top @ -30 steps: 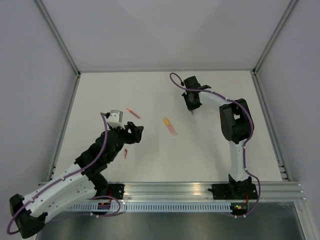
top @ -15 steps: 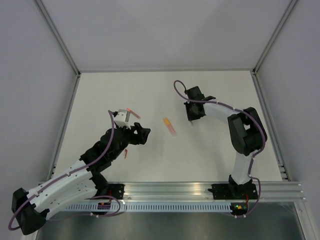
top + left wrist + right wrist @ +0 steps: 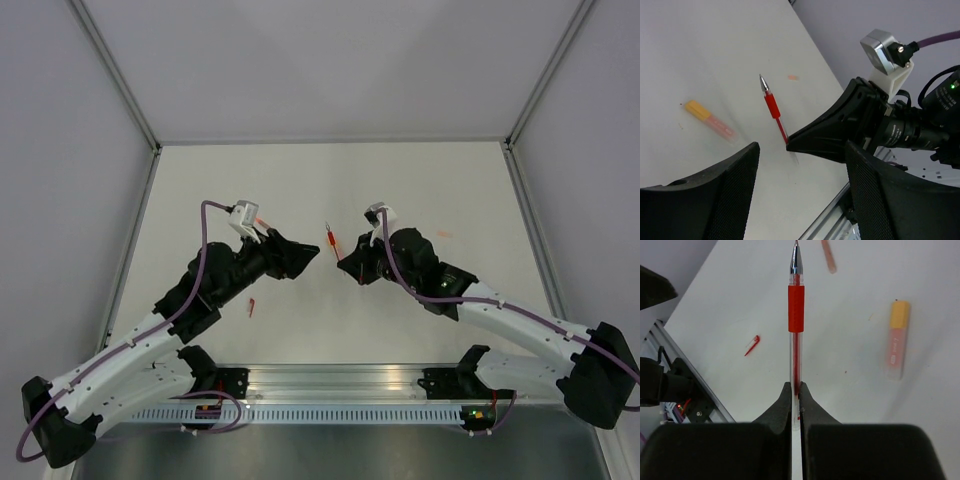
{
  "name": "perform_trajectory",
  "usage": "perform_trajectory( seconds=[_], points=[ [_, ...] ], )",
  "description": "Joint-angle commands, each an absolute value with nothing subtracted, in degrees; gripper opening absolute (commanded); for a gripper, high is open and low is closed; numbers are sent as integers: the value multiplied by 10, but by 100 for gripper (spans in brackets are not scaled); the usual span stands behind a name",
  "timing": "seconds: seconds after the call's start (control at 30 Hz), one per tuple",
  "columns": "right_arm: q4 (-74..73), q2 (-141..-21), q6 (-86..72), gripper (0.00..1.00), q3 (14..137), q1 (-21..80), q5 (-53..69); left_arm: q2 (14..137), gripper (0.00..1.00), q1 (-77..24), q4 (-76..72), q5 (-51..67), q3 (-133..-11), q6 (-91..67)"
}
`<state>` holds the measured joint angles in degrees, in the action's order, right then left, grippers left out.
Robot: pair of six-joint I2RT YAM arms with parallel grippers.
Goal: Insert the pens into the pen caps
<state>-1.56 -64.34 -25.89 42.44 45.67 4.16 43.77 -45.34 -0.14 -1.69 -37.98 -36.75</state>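
Note:
My right gripper (image 3: 795, 388) is shut on the rear of the red pen (image 3: 795, 315), which is off the table with its metal tip pointing away from the wrist. In the top view the red pen (image 3: 329, 240) sits mid-table between both grippers. My left gripper (image 3: 801, 167) stands open, facing the right gripper's fingers (image 3: 825, 137) and the red pen (image 3: 772, 106), with nothing between its jaws. The orange-peach pen (image 3: 896, 340) lies flat on the table beyond. A small red cap (image 3: 752, 345) lies to the left, also in the top view (image 3: 251, 307).
A pinkish stub (image 3: 262, 222) lies beside the left wrist. A faint orange stub (image 3: 443, 234) lies on the table behind the right arm. The metal rail (image 3: 400, 385) runs along the near edge, and grey walls close in the table.
The right arm swung from the back right to mid-table, shut on the red pen and carrying it. The left gripper moved right toward the centre, still open.

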Motion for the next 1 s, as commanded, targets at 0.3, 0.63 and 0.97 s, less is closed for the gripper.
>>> perform_trajectory(
  seconds=[0.3, 0.63, 0.97],
  points=[
    [93, -573, -315, 0, 389, 540, 52, 480, 67, -451, -48, 30, -419, -400],
    [97, -560, -307, 0, 389, 575, 44, 512, 46, -451, -100, 61, -409, -410],
    [91, -581, -266, 34, 402, 580, 112, 505, 2, -451, -121, 119, -398, -433]
  ],
)
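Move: The red pen, clamped near its back end in the right gripper with its tip tilting up, has its middle about 6 cm ahead of the open left hand, 8 cm to its right and 6 cm lower. From the right hand, the left gripper is some 5 cm back, 9 cm left and 10 cm higher; the yellow-capped marker lies about 13 cm ahead, 2 cm left and 17 cm below, the red pen cap 5 cm back, 26 cm left and 17 cm below. The left fingers shut on the red pen's grip near its tip, after that hand has eased about 4 cm to the right; only then do the right fingers open off the back end. Before this, the right hand carries the pen some 10 cm back, up and to the left into the open left gripper, slowing as it arrives and turning roughly 15 to 20 degrees. ##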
